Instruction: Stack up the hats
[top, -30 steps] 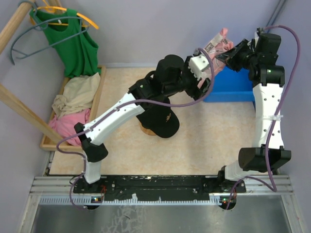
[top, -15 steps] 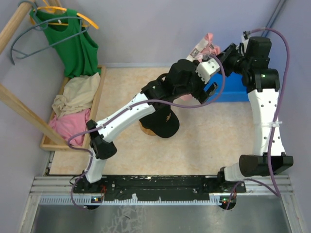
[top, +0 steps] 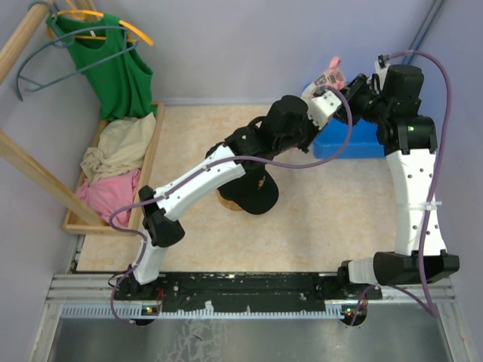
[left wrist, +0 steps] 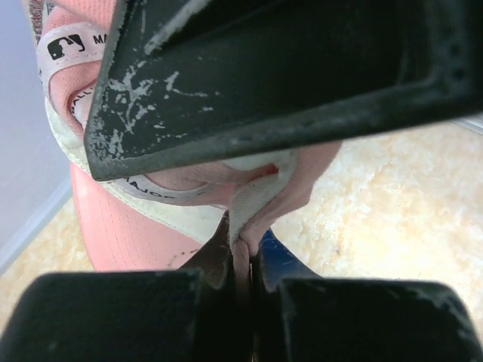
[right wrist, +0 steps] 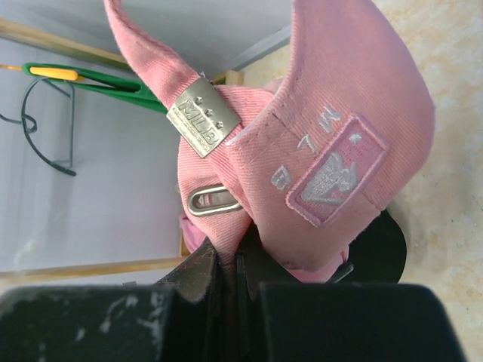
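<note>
A pink hat [top: 333, 74] with a white logo hangs in the air at the back right, above the blue bin, held from both sides. My left gripper [top: 324, 92] reaches in from the left, and in the left wrist view it [left wrist: 241, 253] is shut on a fold of the pink hat's [left wrist: 128, 226] rim. My right gripper [top: 349, 89] is shut on the pink hat [right wrist: 332, 113] near its back strap and metal buckle, as the right wrist view [right wrist: 238, 260] shows. A black hat [top: 255, 192] with a gold emblem lies mid-table on top of a tan stand [top: 224, 202].
A blue bin [top: 362, 140] stands at the back right under the grippers. On the left, a wooden tray [top: 156, 143] holds cream [top: 113, 151] and pink [top: 102, 192] cloths. A green sleeveless top [top: 113, 68] hangs from a hanger on the wooden rack above it.
My left gripper moved down a little and shut on the pink hat's rim. The right gripper, still holding the hat, shifted slightly left and toward the front.
</note>
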You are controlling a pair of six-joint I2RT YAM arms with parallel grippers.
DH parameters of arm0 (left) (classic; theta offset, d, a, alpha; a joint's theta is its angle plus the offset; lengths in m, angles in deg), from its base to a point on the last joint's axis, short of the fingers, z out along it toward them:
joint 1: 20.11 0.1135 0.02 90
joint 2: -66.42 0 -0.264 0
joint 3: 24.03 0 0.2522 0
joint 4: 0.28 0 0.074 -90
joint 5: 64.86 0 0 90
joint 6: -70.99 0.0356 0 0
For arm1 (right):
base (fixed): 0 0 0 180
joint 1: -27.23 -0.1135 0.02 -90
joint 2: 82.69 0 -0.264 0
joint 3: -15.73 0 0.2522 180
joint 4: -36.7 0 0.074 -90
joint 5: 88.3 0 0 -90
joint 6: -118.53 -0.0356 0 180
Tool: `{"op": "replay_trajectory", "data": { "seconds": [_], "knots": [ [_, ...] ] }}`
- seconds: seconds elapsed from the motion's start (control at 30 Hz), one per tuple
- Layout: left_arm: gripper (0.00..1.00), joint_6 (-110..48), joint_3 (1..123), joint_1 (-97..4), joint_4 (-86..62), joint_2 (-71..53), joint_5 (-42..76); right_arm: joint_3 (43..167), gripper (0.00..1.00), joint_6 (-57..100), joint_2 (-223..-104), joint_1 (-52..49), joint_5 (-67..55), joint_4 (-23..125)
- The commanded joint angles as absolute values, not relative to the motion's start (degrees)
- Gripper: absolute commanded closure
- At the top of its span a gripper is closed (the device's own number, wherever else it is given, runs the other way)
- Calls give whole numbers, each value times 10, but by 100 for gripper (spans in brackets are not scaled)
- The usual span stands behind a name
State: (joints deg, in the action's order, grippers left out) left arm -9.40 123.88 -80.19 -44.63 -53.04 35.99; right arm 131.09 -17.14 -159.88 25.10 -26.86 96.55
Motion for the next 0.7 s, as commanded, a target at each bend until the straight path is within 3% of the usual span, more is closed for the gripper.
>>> {"op": "replay_trajectory", "data": {
  "seconds": [0.0, 0.07, 0.13, 0.27, 0.43, 0.57, 0.67],
  "knots": [
    [100, -134, 1235, -779, -427, -507, 339, 1323, 93, -163, -1571, 247, -279, 953],
    [100, -168, 1200, -756, -401, -483, 285, 1320, 71, -159, -1568, 255, -269, 941],
    [100, -202, 1150, -729, -355, -450, 228, 1307, 57, -173, -1558, 271, -269, 904],
    [100, -304, 1042, -661, -239, -377, 105, 1242, 50, -241, -1514, 310, -292, 766],
    [100, -454, 911, -587, -35, -309, 11, 1239, 44, -256, -1505, 313, -298, 748],
    [100, -585, 840, -546, 158, -286, -6, 1172, 41, -337, -1498, 315, -357, 674],
    [100, -724, 787, -518, 319, -292, 4, 1087, 41, -443, -1488, 314, -418, 538]
  ]
}}
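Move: Both hands hold the pink hat, whose middle is some 7 cm ahead and 2 cm right of the left hand. The black hat on the stand lies about 16 cm left, 6 cm back and 14 cm below the left hand; the blue bin is roughly 21 cm ahead, 24 cm right and 30 cm below. From the right hand, the black hat is about 23 cm left, 7 cm back and 20 cm down. Right fingers open, releasing the pink hat and rising 5 cm; left carries it 13 cm left, upward, rolling. ##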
